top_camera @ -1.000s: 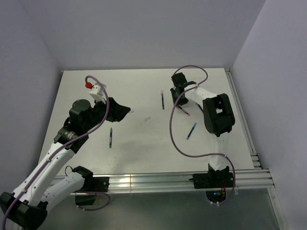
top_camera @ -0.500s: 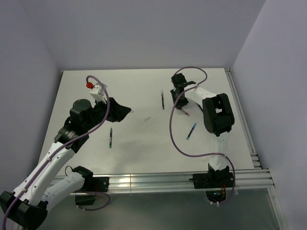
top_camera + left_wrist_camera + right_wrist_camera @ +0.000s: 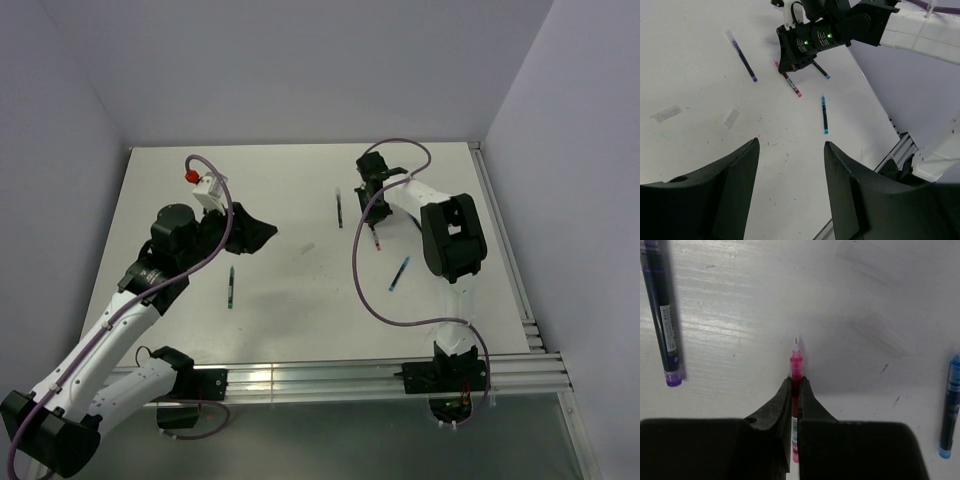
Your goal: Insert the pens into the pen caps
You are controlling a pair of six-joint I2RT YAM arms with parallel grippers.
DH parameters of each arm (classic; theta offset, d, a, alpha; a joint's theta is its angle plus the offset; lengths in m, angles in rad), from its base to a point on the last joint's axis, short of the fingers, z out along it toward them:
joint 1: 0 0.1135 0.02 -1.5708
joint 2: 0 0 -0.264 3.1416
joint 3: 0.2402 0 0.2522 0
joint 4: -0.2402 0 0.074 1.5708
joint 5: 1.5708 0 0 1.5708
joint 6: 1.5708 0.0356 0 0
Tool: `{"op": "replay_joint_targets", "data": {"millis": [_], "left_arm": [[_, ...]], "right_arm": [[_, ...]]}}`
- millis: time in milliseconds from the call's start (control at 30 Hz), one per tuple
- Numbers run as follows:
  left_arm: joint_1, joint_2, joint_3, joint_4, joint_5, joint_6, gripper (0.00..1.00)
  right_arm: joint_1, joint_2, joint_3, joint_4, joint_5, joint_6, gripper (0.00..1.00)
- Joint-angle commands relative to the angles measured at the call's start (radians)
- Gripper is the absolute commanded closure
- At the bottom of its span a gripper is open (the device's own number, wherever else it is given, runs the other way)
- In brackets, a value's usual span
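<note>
My right gripper point(image 3: 796, 382) is shut on a red pen point(image 3: 796, 365), low over the table, its tip pointing away from the wrist. In the top view the red pen point(image 3: 376, 240) sticks out of the right gripper point(image 3: 374, 222). A dark purple pen point(image 3: 662, 325) lies to its left and a blue pen point(image 3: 950, 410) to its right. Two pale pen caps point(image 3: 880, 335) point(image 3: 867, 262) lie just beyond the tip. My left gripper point(image 3: 790, 150) is open and empty above the table point(image 3: 255, 232). A green-tipped pen point(image 3: 231, 287) and a light blue pen point(image 3: 399, 273) lie nearer the front.
The left wrist view shows the right gripper point(image 3: 795, 47), the purple pen point(image 3: 744, 56), the light blue pen point(image 3: 824, 114) and two caps point(image 3: 666, 113) point(image 3: 731, 118). Walls enclose the table on three sides. A rail point(image 3: 330, 378) runs along the front edge.
The red pen has swung from a slant to nearly straight toward the front, held in the right gripper. The left gripper has shifted slightly to the right.
</note>
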Motion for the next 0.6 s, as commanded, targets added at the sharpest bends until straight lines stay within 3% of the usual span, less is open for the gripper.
{"op": "replay_joint_targets", "data": {"millis": [0,267,400,567], "left_arm": [[0.005,0.009,0.008,0.068,0.053,-0.036,0.4],[0.005,0.032,-0.02,0.223,0.137,-0.154,0.4],[0.005,0.049,-0.035,0.291,0.163,-0.201,0.39],[0.005,0.081,-0.029,0.334,0.197,-0.238,0.39]], "right_arm": [[0.007,-0.036,-0.002,-0.004,-0.048,0.053,1.0],[0.029,-0.383,-0.195,0.183,-0.279,0.232,1.0],[0.062,-0.564,-0.305,0.388,-0.43,0.387,1.0],[0.17,-0.708,-0.361,0.536,-0.465,0.57,1.0]]}}
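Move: The right gripper, down at the table, already pinches the red pen; the left gripper waits open about 24 cm to its left, 18 cm nearer the base and 26 cm higher. From the right hand, the capped purple pen lies 8 cm left and 5 ahead, the dark blue pen 12 cm right and level. From the left hand, the red pen is some 17 cm ahead, 24 right and 26 below. Still pinching the red pen, the right hand rises 23 cm and leftward toward the approaching, open left gripper. ##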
